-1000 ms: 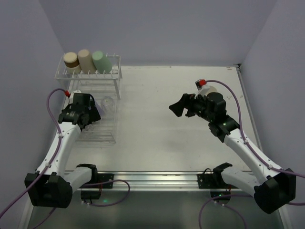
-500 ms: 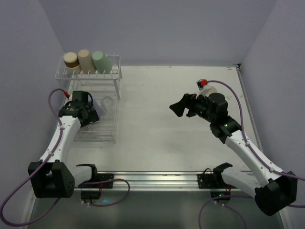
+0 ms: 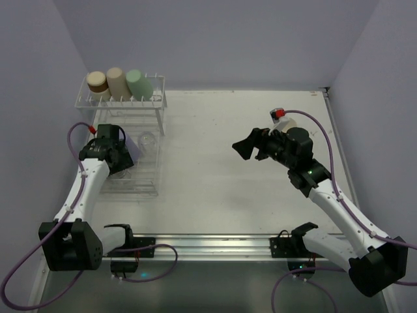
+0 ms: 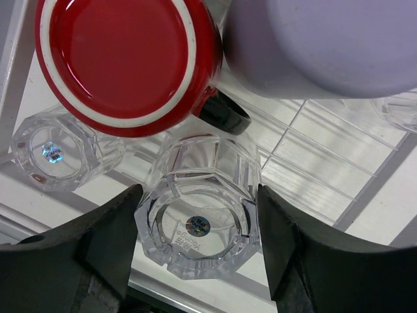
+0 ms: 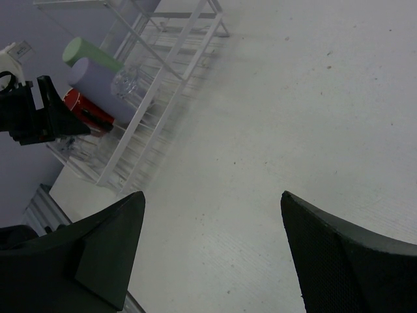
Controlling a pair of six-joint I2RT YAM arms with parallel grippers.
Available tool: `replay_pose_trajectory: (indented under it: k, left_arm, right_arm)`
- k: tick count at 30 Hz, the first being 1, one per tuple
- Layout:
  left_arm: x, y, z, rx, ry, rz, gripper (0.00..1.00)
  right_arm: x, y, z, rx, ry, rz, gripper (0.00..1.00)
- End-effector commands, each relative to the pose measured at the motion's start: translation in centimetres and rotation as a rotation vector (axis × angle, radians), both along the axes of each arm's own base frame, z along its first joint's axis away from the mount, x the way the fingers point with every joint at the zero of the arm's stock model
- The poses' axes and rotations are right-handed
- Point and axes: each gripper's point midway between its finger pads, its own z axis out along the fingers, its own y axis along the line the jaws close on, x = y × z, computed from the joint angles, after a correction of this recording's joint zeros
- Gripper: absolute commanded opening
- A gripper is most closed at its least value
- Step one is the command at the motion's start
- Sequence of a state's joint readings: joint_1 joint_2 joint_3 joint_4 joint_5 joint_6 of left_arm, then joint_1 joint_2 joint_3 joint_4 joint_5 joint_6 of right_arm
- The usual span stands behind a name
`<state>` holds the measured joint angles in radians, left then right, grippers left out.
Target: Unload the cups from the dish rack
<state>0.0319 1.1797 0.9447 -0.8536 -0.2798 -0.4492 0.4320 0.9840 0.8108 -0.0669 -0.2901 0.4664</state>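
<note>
The white wire dish rack (image 3: 158,107) stands at the left. Tan-brown (image 3: 98,81), beige (image 3: 117,82) and pale green (image 3: 139,84) cups lie on its raised shelf. My left gripper (image 3: 119,158) is down in the flat part of the rack. In the left wrist view its fingers (image 4: 111,241) press both sides of a clear glass cup (image 4: 199,228) that rests upside down on the wires. A red cup (image 4: 124,59), a purple cup (image 4: 326,45) and a second clear glass (image 4: 58,153) lie close by. My right gripper (image 3: 251,147) is open and empty over the table.
A black rim (image 4: 225,114) shows under the red cup. Another clear glass (image 3: 148,139) sits in the rack beside the purple cup. Side walls close in the table (image 3: 260,195) on the left and right. The right wrist view shows the rack (image 5: 176,65) far off.
My left gripper has shifted a little to the left and back within the rack. The right arm has barely moved.
</note>
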Motion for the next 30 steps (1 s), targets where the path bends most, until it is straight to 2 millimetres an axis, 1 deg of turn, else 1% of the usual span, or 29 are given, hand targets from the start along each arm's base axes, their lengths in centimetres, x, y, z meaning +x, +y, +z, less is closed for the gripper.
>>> replay_pose_trajectory:
  k: [1,2,3,7,9,11,12,14,15,16,17,18,19,20,21,22,23,24,25,26,27,29,30]
  left_arm:
    - [0.4,-0.4,1.8,-0.019,-0.072,-0.033,0.51]
    - [0.4,-0.5,2.0,-0.025,-0.084,-0.039,0.48]
    - [0.3,-0.6,2.1,-0.031,-0.09,-0.044,0.43]
    - [0.3,-2.3,3.2,-0.103,-0.145,-0.097,0.31]
    - [0.4,-2.7,4.8,-0.119,-0.21,-0.116,0.26]
    - [0.5,-3.1,6.9,-0.131,-0.28,-0.136,0.24]
    - [0.5,-3.6,7.6,-0.147,-0.302,-0.154,0.24]
    - [0.4,-4.2,10.0,-0.168,-0.377,-0.182,0.22]
    - [0.3,-5.0,10.7,-0.201,-0.401,-0.214,0.22]
    - [0.0,-5.5,12.2,-0.218,-0.453,-0.235,0.22]
    - [0.0,-6.2,13.1,-0.243,-0.487,-0.268,0.22]
    - [-0.3,-8.0,14.3,-0.309,-0.525,-0.348,0.22]
    - [-0.6,-8.8,15.5,-0.337,-0.566,-0.39,0.23]
    - [-0.8,-9.9,16.3,-0.374,-0.589,-0.439,0.23]
    - [-1.4,-11.9,16.3,-0.462,-0.592,-0.521,0.23]
    - [-1.3,-13.0,17.6,-0.514,-0.661,-0.56,0.22]
    - [-1.5,-14.0,18.0,-0.567,-0.691,-0.594,0.22]
    - [-2.5,-15.6,17.4,-0.659,-0.687,-0.66,0.22]
    - [-2.2,-16.4,18.8,-0.714,-0.757,-0.68,0.22]
    - [-2.4,-16.9,19.1,-0.758,-0.782,-0.698,0.2]
    - [-2.9,-17.6,19.4,-0.802,-0.799,-0.733,0.2]
    - [-3.0,-18.4,20.0,-0.874,-0.86,-0.761,0.19]
    - [-3.3,-18.8,20.0,-0.911,-0.862,-0.786,0.19]
  right_arm:
    - [0.0,0.0,0.9,0.006,-0.036,0.003,0.87]
    - [0.1,0.0,0.9,0.005,-0.038,0.003,0.87]
    - [0.1,0.0,0.8,0.004,-0.035,0.005,0.87]
    - [0.0,0.4,0.6,0.02,-0.019,0.022,0.88]
    - [-0.3,1.0,0.9,0.046,-0.014,0.05,0.88]
    - [-0.5,1.2,1.4,0.079,-0.036,0.063,0.88]
    - [-0.8,1.4,1.8,0.109,-0.038,0.067,0.88]
    - [-1.7,1.8,3.2,0.163,-0.074,0.107,0.89]
    - [-2.2,2.1,3.8,0.203,-0.066,0.125,0.89]
    - [-2.7,2.4,4.8,0.241,-0.096,0.152,0.89]
    - [-3.1,2.8,5.1,0.268,-0.096,0.177,0.9]
    - [-4.1,3.5,5.7,0.314,-0.073,0.224,0.9]
    - [-4.6,3.9,6.7,0.351,-0.102,0.249,0.9]
    - [-5.3,4.5,6.4,0.371,-0.09,0.277,0.9]
    - [-5.8,4.9,6.7,0.407,-0.072,0.292,0.9]
    - [-6.1,5.2,7.1,0.437,-0.095,0.308,0.89]
    - [-7.0,6.0,7.1,0.456,-0.091,0.34,0.89]
    - [-7.3,6.3,7.4,0.484,-0.082,0.349,0.88]
    - [-7.7,6.7,7.8,0.505,-0.102,0.369,0.87]
    - [-8.6,7.6,7.9,0.517,-0.097,0.404,0.86]
    - [-8.7,8.1,7.7,0.523,-0.087,0.414,0.85]
    - [-9.3,9.0,8.2,0.548,-0.108,0.44,0.83]
    - [-9.1,9.4,7.8,0.552,-0.097,0.444,0.81]
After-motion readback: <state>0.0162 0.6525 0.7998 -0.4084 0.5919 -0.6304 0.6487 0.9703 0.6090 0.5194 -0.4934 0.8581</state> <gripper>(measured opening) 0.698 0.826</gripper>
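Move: The left gripper already grips a clear cup low in the dish rack; the right gripper, waiting to take it, is about 43 cm to its right, 3 cm farther out and 14 cm higher. The red mug stands some 5 cm ahead and 7 cm left of the left hand; the purple cup about 9 cm ahead and 3 cm right. From the right hand, the clear cup lies about 43 cm left, 3 cm back and 14 cm below. Keeping its grip on the clear cup, the left hand lifts it up out of the rack by about 16 cm, slowly at first, then sweeps some 15 cm right towards the right gripper, swinging its fingers up from pointing down to pointing right with the cup's mouth leading. The right arm waits, then comes to meet it, going left and back about 8 cm each way and rising about 5 cm, with its open fingers rolling and turning counter-clockwise towards the cup. ##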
